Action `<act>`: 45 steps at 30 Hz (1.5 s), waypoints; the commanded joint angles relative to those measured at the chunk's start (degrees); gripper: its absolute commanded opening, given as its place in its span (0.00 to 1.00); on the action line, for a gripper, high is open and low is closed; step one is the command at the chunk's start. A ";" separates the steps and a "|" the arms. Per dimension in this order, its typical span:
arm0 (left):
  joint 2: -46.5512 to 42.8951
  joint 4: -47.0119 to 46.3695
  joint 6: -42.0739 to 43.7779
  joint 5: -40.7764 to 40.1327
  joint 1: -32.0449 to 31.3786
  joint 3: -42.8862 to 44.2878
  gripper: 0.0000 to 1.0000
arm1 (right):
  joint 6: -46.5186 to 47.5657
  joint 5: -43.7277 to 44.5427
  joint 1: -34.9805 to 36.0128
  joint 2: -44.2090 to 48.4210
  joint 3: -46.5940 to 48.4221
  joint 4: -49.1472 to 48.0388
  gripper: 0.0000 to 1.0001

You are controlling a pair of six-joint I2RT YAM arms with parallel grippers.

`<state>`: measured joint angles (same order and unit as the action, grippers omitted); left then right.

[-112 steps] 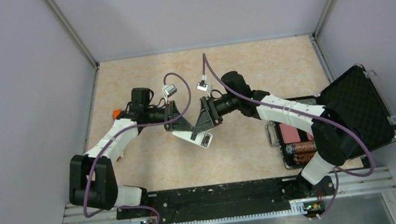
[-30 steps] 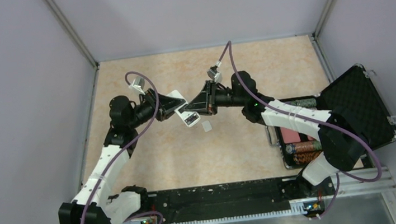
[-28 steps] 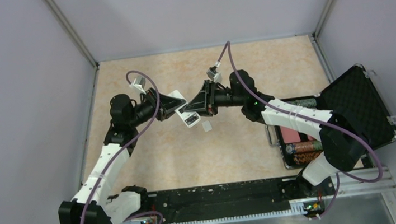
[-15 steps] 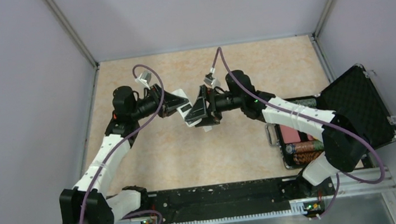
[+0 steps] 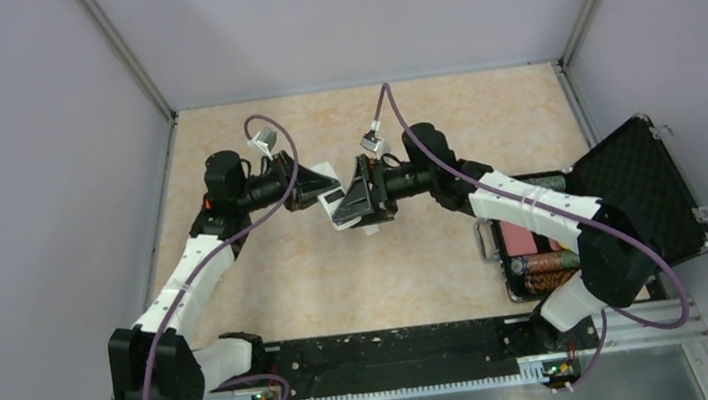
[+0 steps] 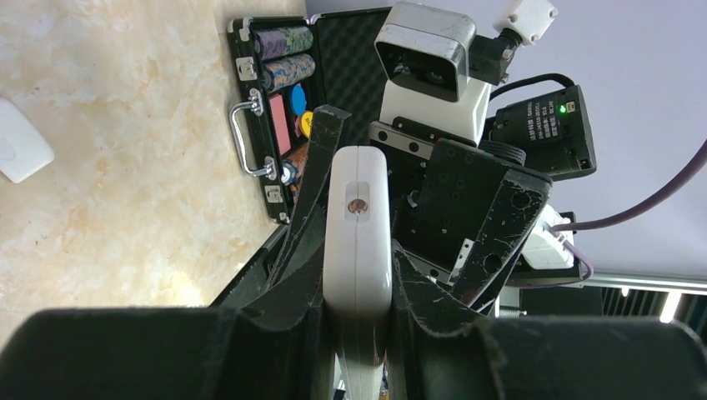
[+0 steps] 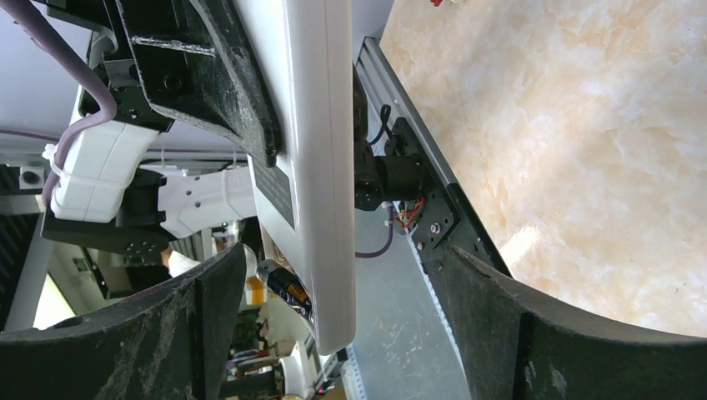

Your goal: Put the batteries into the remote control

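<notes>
My left gripper (image 5: 321, 192) is shut on the white remote control (image 5: 333, 199) and holds it above the table, its free end toward the right arm. In the left wrist view the remote control (image 6: 358, 225) sits pinched between the left gripper's (image 6: 358, 260) black fingers. The right gripper (image 5: 359, 205) is open and straddles that free end without touching it. From the right wrist, the remote control (image 7: 313, 150) hangs between the wide-apart jaws of the right gripper (image 7: 342, 267). One dark battery (image 7: 286, 291) with orange print pokes out at a slant from the recess near the remote's tip.
A small white cover piece (image 5: 370, 228) lies on the tabletop just under the grippers, and shows again as the cover piece (image 6: 18, 142). An open black case (image 5: 631, 191) with striped chip rolls (image 5: 539, 269) and a pink deck (image 5: 518, 239) stands at the right. Walls enclose the table.
The right gripper has opened and risen a little, and straddles the remote's end. The left gripper, still holding the remote, has risen and shifted a little toward the far wall.
</notes>
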<state>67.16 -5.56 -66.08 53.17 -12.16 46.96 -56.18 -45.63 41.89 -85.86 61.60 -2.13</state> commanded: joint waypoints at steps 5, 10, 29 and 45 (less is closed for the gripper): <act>0.91 1.22 1.40 1.92 -0.10 3.46 0.00 | 4.02 -1.30 0.67 1.36 3.29 0.99 0.83; 1.55 7.68 4.75 1.36 -0.12 5.72 0.00 | 5.18 -1.15 1.25 0.61 4.01 1.92 0.83; 1.90 10.72 5.79 2.60 -0.14 6.41 0.00 | 4.58 0.19 1.56 -1.42 2.71 3.43 0.53; 2.01 3.78 1.21 7.31 0.04 5.46 0.00 | 0.44 -1.81 1.35 -0.76 -0.89 -5.48 0.29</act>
<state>69.67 3.62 -60.82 56.80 -11.77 50.57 -55.92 -47.94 42.85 -86.89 61.56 -2.81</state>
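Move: The battery in the remote's near end lies just beyond the open right fingers, about 1 cm to their left and 1 cm up; the remote's middle is some 4 cm ahead, 2 cm left and 1 cm up. The battery cover lies on the table, roughly 2 cm ahead, 6 cm right and 18 cm below. From the left hand, which still holds the remote, the battery is about 6 cm back and 1 cm right, nearly level. Right fingers close around the remote's battery end, easing back 1 cm; left lowers the remote 2 cm, then lifts. ##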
